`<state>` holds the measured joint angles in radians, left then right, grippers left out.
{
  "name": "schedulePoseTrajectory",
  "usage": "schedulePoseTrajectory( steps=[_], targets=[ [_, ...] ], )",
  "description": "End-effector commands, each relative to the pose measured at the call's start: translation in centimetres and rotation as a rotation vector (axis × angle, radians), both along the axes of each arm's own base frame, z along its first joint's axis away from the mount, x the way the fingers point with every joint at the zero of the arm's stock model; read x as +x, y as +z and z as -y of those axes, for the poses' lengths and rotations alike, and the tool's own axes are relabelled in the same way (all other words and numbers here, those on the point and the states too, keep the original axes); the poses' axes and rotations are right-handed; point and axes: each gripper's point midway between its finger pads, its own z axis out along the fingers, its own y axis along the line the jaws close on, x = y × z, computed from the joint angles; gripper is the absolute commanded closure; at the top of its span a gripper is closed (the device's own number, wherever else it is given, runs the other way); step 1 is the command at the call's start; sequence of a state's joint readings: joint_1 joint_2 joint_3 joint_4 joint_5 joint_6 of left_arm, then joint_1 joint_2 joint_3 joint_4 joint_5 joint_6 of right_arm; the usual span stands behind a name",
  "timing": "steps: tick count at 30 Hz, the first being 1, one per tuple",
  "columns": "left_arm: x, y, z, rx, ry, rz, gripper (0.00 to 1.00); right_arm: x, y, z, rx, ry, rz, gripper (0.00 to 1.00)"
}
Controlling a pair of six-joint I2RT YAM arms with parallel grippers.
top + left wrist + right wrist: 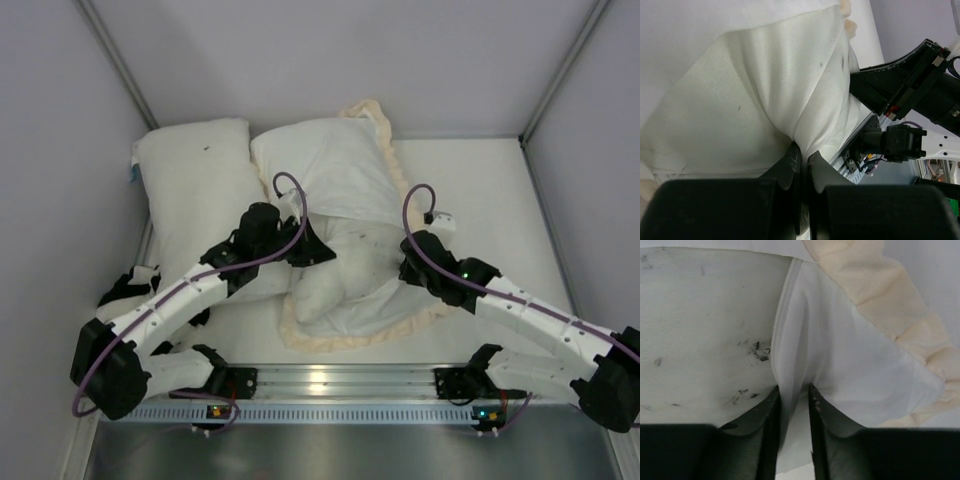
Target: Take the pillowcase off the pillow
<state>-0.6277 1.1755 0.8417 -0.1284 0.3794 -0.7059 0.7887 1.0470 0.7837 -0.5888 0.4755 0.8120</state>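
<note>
The pillowcase [335,165] lies cream-white side up in the middle of the table, with ruffled cream trim [385,140] round its edge. The speckled white pillow [365,245] shows through its opening. My left gripper [325,250] is shut on a fold of the pillow [790,85], and the cloth runs taut from its fingertips [804,152]. My right gripper [405,266] is at the right side of the opening. Its jaws [793,390] stand narrow, pinching the pillowcase's zipper edge [790,325], with the pillow [705,340] to the left and the trim [880,295] to the right.
A second bare white pillow [190,180] with one dark speck lies at the back left against the wall. Grey walls close in both sides and the back. The metal rail [340,380] with the arm bases runs along the near edge. The right arm [920,85] shows in the left wrist view.
</note>
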Motion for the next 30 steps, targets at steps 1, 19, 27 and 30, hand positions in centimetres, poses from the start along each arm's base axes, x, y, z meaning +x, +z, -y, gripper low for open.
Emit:
schedulePoseTrajectory(
  steps=[1,19,27,30],
  targets=[
    [-0.8,4.2,0.1,-0.062,-0.031,0.088,1.0,0.0,-1.1,0.7,-0.026,-0.034,0.0,0.8],
    [-0.2,15.4,-8.0,0.089,0.23,0.371,1.0,-1.4,-3.5,5.1,-0.043,-0.147,-0.004,1.0],
    [-2.6,16.0,-11.0,0.157,0.263,0.37,1.0,-0.9,-3.5,6.9,-0.065,-0.195,0.008,1.0],
    [-3.5,14.5,-10.0,0.132,0.206,0.317,1.0,-0.4,-3.1,6.9,-0.074,-0.187,0.017,1.0]
  ],
)
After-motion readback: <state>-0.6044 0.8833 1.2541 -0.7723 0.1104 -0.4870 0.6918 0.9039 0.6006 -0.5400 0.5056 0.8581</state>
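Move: Already in the left fingers is one end of the white pillow, whose bared bulk lies about 6 cm to their right and 7 cm below; the second pillow is some 31 cm left, 11 cm ahead. The zip edge of the pillowcase sits nearly between the right fingertips, about 1 cm back, 1 cm right and 2 cm down. From the right hand, the bared pillow is about 12 cm left and 3 cm ahead, and the cream trim corner 7 cm right, 8 cm back. Sinking about 3 cm, the right hand shuts its half-open fingers on the pillowcase edge, then draws it some 4 cm to the right. The left hand keeps its pinch on the pillow end, barely moving at first, then pulls it up about 13 cm and left nearly 10, away from the right hand, easing back late as the fingers swing counter-clockwise. ##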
